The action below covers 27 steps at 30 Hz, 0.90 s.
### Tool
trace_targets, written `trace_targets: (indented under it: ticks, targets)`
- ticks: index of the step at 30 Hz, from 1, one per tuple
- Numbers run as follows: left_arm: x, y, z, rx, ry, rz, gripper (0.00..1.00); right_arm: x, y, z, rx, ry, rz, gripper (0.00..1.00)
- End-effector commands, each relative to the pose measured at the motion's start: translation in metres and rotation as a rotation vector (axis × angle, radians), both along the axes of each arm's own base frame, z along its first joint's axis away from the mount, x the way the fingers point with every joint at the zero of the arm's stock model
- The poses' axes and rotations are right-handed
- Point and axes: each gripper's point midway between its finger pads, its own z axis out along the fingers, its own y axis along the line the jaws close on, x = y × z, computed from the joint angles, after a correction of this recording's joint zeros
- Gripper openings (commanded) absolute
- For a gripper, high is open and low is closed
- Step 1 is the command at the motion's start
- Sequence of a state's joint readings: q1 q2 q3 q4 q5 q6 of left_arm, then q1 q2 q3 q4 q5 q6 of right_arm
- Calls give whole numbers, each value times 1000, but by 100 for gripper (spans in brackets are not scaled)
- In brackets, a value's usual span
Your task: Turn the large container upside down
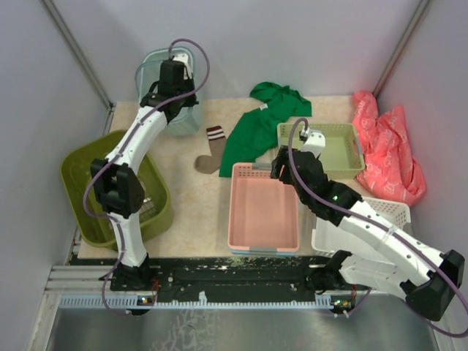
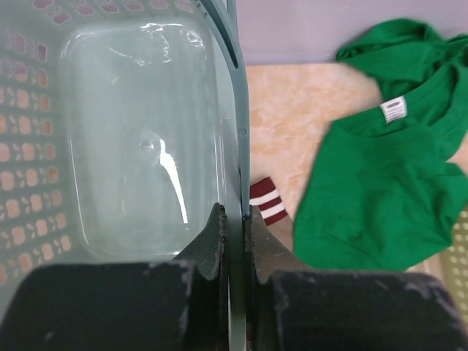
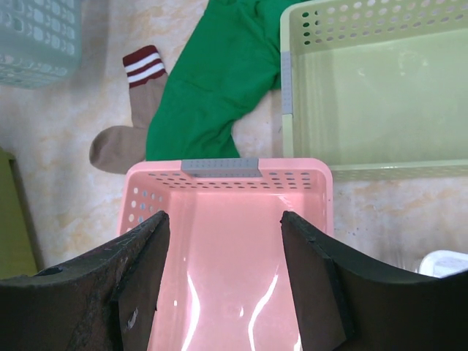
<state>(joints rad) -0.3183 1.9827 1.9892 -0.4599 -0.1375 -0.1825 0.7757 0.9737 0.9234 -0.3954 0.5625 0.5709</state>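
Observation:
The large container (image 1: pixel 73 172), a deep olive-green basket, stands upright at the table's left edge, partly hidden by the left arm; a sliver of it (image 3: pixel 9 219) shows in the right wrist view. No gripper touches it. My left gripper (image 1: pixel 178 99) is further back, shut on the right rim of a teal basket (image 2: pixel 139 146), and the thin wall is pinched between its fingers (image 2: pixel 212 234). My right gripper (image 3: pixel 225 219) hangs open over the pink tray (image 1: pixel 232 208), with nothing between its fingers.
A green shirt (image 1: pixel 259 128) and a striped sock (image 1: pixel 212 150) lie mid-table. A pale yellow-green basket (image 1: pixel 322 146) stands behind the pink tray. To its right are a white basket (image 1: pixel 387 212) and a red crumpled cloth (image 1: pixel 384 146). Walls close in on both sides.

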Motion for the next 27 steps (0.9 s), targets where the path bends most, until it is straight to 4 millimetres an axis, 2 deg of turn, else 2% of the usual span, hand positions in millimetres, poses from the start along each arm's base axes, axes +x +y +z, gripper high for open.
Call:
trace_targets:
  ticks: [1,6,13,18,20,21,22,23,24,25,27]
  targets:
    - [15,2,0,68,-97,21,0,3,-1,0,6,-1,-20,63]
    - [4,-13,-46,140,-22,-31,0,6,5,-8,-23,24,0,64]
    - [-25,-21,-103,139,71,-69,0,6,6,-9,-26,30,1,63]
    - [-56,-34,-120,129,143,-113,0,4,2,-11,-33,30,-6,63]
    - [-62,-36,-123,120,169,-116,1,4,3,-13,-33,32,-1,63]
    - [-63,-35,-122,122,180,-106,10,4,4,-14,-30,34,5,64]
    - [-63,-33,-120,128,188,-96,29,4,6,-14,-27,36,12,64]
    - [-62,-31,-115,131,189,-85,53,5,8,-14,-25,37,17,64]
    - [-62,-30,-111,133,190,-75,72,5,9,-14,-23,39,23,64]
    - [-60,-29,-101,131,176,-68,85,5,10,-14,-21,41,26,64]
    - [-62,-29,-82,126,158,-75,97,4,10,-14,-19,42,25,64]
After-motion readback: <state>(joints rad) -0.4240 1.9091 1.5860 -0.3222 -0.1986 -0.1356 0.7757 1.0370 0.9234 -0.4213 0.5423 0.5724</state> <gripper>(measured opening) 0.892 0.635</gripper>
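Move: The left gripper already holds the light-blue basket by its right rim, in the air. The bare table spot for the basket is about 7 cm back, 5 cm left and 26 cm below this hand. At table height the sock lies some 14 cm back and 5 cm right, the green shirt 4 cm back and 25 cm right; the emptied large container is roughly 30 cm back, 24 cm left and 20 cm lower. From the right hand that spot is about 20 cm ahead, 32 cm left and 24 cm down. Bring the left gripper quickly down about 10 cm, rolling its left side up slightly and keeping the pinch on the rim, to set the light-blue basket on the table beside the sock. Ease it back towards the base and a little right, about 5 cm in all, then open the fingers wide around the rim. Let the open right gripper sink a couple of centimetres over the pink basket. ##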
